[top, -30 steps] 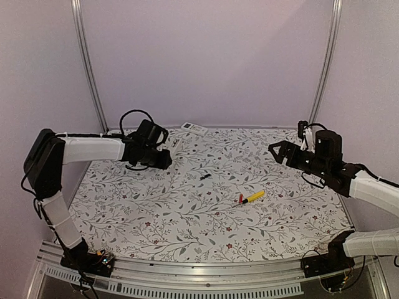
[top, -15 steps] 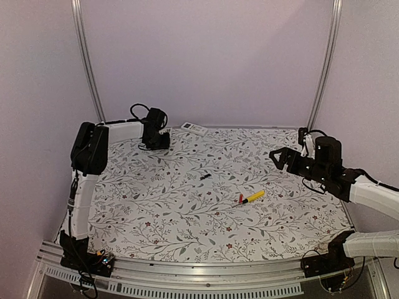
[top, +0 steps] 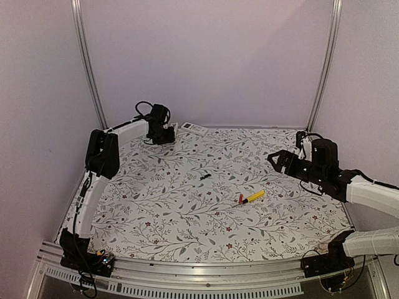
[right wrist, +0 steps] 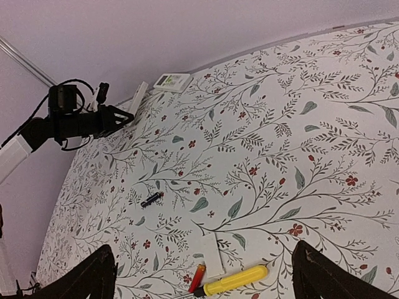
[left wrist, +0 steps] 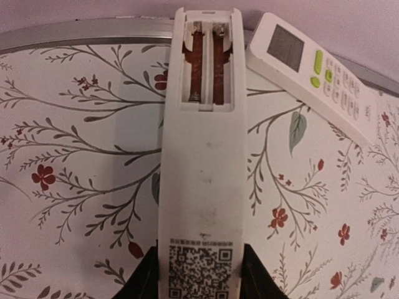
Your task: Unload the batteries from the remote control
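Observation:
My left gripper (left wrist: 201,268) is shut on the near end of the slim white remote control (left wrist: 202,174), held back side up at the table's back edge, left (top: 174,133) of centre. Its battery compartment (left wrist: 206,68) is uncovered and shows two brownish slots with spring contacts and no cells. The dark battery (top: 205,177) (right wrist: 152,199) lies mid-table. The reddish battery (top: 240,198) (right wrist: 197,277) lies beside the screwdriver's tip. My right gripper (top: 274,156) (right wrist: 204,261) hovers open over the right side, with nothing between its fingers.
A broader white remote (left wrist: 312,68) (top: 194,128) lies at the back edge, just right of the held remote. A yellow-handled screwdriver (top: 254,197) (right wrist: 234,280) and a small white cover plate (right wrist: 211,254) lie right of centre. The metal rail (left wrist: 81,31) borders the back.
My left arm has swung from the mid-left toward the table's back edge, carrying the remote with it. The right arm shifted slightly lower and stayed open.

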Robot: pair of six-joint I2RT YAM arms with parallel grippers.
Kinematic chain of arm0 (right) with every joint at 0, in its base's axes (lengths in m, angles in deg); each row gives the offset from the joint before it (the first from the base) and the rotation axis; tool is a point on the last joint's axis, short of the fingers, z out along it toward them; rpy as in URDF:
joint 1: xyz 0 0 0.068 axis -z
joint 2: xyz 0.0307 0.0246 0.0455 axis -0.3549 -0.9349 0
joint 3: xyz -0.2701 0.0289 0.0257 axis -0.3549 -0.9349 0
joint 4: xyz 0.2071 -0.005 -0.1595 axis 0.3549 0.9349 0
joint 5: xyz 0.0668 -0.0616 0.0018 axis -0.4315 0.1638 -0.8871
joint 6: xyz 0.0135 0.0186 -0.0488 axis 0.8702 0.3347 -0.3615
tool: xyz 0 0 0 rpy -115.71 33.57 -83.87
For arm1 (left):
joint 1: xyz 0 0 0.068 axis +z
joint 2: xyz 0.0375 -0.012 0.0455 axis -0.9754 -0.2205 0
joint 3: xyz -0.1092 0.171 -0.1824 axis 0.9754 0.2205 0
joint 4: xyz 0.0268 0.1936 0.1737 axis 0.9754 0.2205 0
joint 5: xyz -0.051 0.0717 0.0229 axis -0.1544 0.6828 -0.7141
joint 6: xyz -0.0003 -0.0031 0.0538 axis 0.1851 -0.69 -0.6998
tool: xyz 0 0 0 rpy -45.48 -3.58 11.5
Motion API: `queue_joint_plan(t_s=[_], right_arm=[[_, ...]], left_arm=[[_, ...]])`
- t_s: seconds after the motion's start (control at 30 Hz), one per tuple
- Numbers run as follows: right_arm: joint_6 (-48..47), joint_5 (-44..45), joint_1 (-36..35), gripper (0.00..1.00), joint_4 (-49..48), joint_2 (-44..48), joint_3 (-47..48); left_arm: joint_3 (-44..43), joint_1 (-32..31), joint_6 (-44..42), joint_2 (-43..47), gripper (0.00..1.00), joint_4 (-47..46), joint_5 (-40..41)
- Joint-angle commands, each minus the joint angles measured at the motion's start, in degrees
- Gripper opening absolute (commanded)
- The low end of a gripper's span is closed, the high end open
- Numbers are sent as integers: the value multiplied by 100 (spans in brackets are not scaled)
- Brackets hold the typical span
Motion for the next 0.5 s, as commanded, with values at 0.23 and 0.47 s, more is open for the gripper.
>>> queue_joint_plan(t_s=[0.23,0.47], right_arm=[[47,-12,29,97,-136,3,-224],[89,-17,30,97,-208,61,-348]], left_arm=[[-39,65,10,-188,56,-22,-183],[309,-40,-90,-21,52,-175,121]])
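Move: The opened remote control is in my left hand, gripped near its close end with the battery bay pointing forward; its middle is about 4 cm ahead of the hand point, and the table spot it is going to is just 1 or 2 cm below. The other remote lies roughly 9 cm ahead and 10 cm to the right, and a black battery some 25 cm back and 18 cm right. From my idle right hand, the opened remote is about 34 cm ahead, 46 cm left and 16 cm lower. I lower my left hand only about 1 cm, to set the opened remote down on the tabletop beside the other remote. Then I hold that place, fingers still pointing steeply down and forward, and spread them from a third open to a little over half, letting go of the remote's sides. My empty, wide-open right hand sinks about 1.5 cm, well away from it. ##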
